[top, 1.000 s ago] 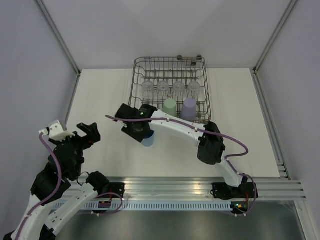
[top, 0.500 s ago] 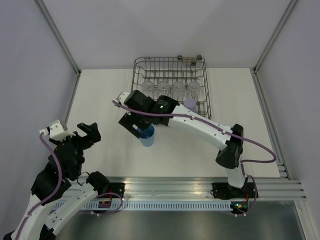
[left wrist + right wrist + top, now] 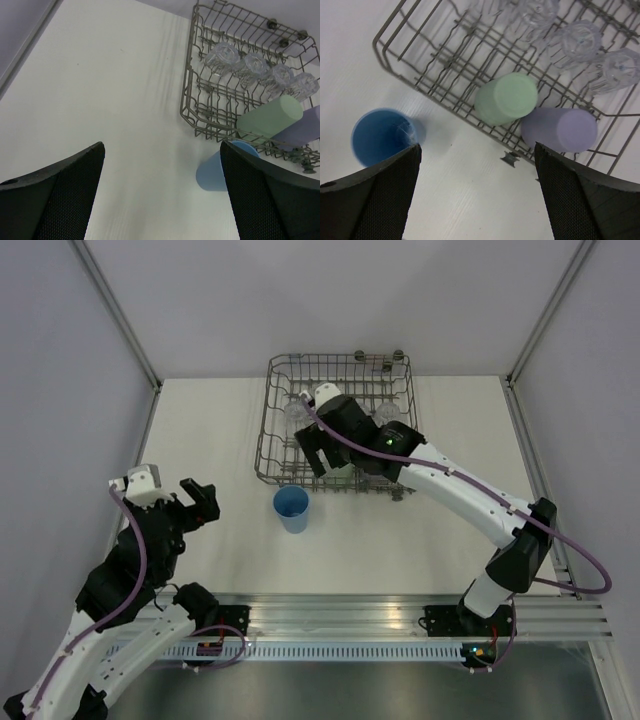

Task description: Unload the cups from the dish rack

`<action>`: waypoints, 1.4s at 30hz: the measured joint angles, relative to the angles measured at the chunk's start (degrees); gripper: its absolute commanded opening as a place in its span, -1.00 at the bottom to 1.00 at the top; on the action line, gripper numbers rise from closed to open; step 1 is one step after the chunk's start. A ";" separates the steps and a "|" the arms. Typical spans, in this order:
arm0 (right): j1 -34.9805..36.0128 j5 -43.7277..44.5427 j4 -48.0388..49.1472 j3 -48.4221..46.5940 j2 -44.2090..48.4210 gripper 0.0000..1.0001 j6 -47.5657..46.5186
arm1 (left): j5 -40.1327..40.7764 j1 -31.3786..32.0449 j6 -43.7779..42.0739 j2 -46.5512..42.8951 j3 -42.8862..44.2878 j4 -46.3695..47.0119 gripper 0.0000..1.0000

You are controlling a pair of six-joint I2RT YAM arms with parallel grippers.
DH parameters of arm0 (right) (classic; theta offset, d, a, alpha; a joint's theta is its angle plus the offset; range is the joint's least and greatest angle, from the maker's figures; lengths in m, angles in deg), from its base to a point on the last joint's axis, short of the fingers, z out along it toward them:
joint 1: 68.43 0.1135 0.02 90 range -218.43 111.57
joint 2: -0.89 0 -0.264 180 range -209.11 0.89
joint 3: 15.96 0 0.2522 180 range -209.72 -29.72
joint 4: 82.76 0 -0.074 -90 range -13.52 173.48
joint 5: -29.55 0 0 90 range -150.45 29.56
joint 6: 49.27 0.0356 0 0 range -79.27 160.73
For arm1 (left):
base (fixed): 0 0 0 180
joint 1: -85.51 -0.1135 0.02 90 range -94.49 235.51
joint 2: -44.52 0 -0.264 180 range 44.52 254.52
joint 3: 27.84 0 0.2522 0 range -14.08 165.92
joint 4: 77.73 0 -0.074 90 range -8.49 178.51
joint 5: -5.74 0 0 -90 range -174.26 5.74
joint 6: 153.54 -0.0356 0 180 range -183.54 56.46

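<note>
A blue cup (image 3: 291, 508) stands upright on the table in front of the dish rack (image 3: 268, 430), apart from both grippers. It also shows in the left wrist view (image 3: 217, 167) and the right wrist view (image 3: 382, 136). In the rack, a green cup (image 3: 506, 98) and a lilac cup (image 3: 560, 130) lie on their sides by the near wall. Several clear glasses (image 3: 582, 40) stand in a row behind them. My right gripper (image 3: 322, 460) is open and empty above the rack's near edge. My left gripper (image 3: 180, 502) is open and empty, left of the blue cup.
Grey walls and aluminium posts enclose the white table (image 3: 200, 430). The rack (image 3: 189, 85) sits at the back centre. A metal rail (image 3: 400, 615) runs along the near edge.
My right gripper has let go of the blue cup and moved back and right over the rack. The blue cup stays on the table. My left arm has shifted slightly right.
</note>
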 measured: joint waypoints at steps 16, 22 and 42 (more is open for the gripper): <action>-10.54 0.94 6.91 1.95 -1.79 0.96 6.21 | -4.70 0.02 -3.10 5.31 -0.35 1.81 0.99; -10.91 0.70 7.21 1.86 -5.03 0.96 6.40 | -5.53 0.00 -4.20 6.71 -0.37 2.03 0.99; -12.00 -1.18 5.44 -1.49 -15.74 0.83 6.34 | -6.60 0.02 -5.25 7.26 -0.70 3.08 0.99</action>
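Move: The green cup I am going for leans in the rack about 10 cm ahead of my right hand, 2 cm to its right and some 16 cm below. At that same depth the purple cup sits about 12 cm to my right hand's right, and the row of clear glasses is roughly 12 cm beyond the green cup. The blue cup, already set down, stands about 6 cm back and 10 cm left. From my left hand the green cup is about 21 cm ahead, 28 cm right and 19 cm below. I swing my right hand away from the blue cup, forward and a little right, nearly level, for about 7 cm. Then I sink it some 10 cm onto a line over the green cup's upturned base, fingers still wide open and touching nothing yet, with the hand turned about 15 degrees clockwise and tipped slightly steeper. My left hand, open and empty, drifts about 4 cm, mostly right. ##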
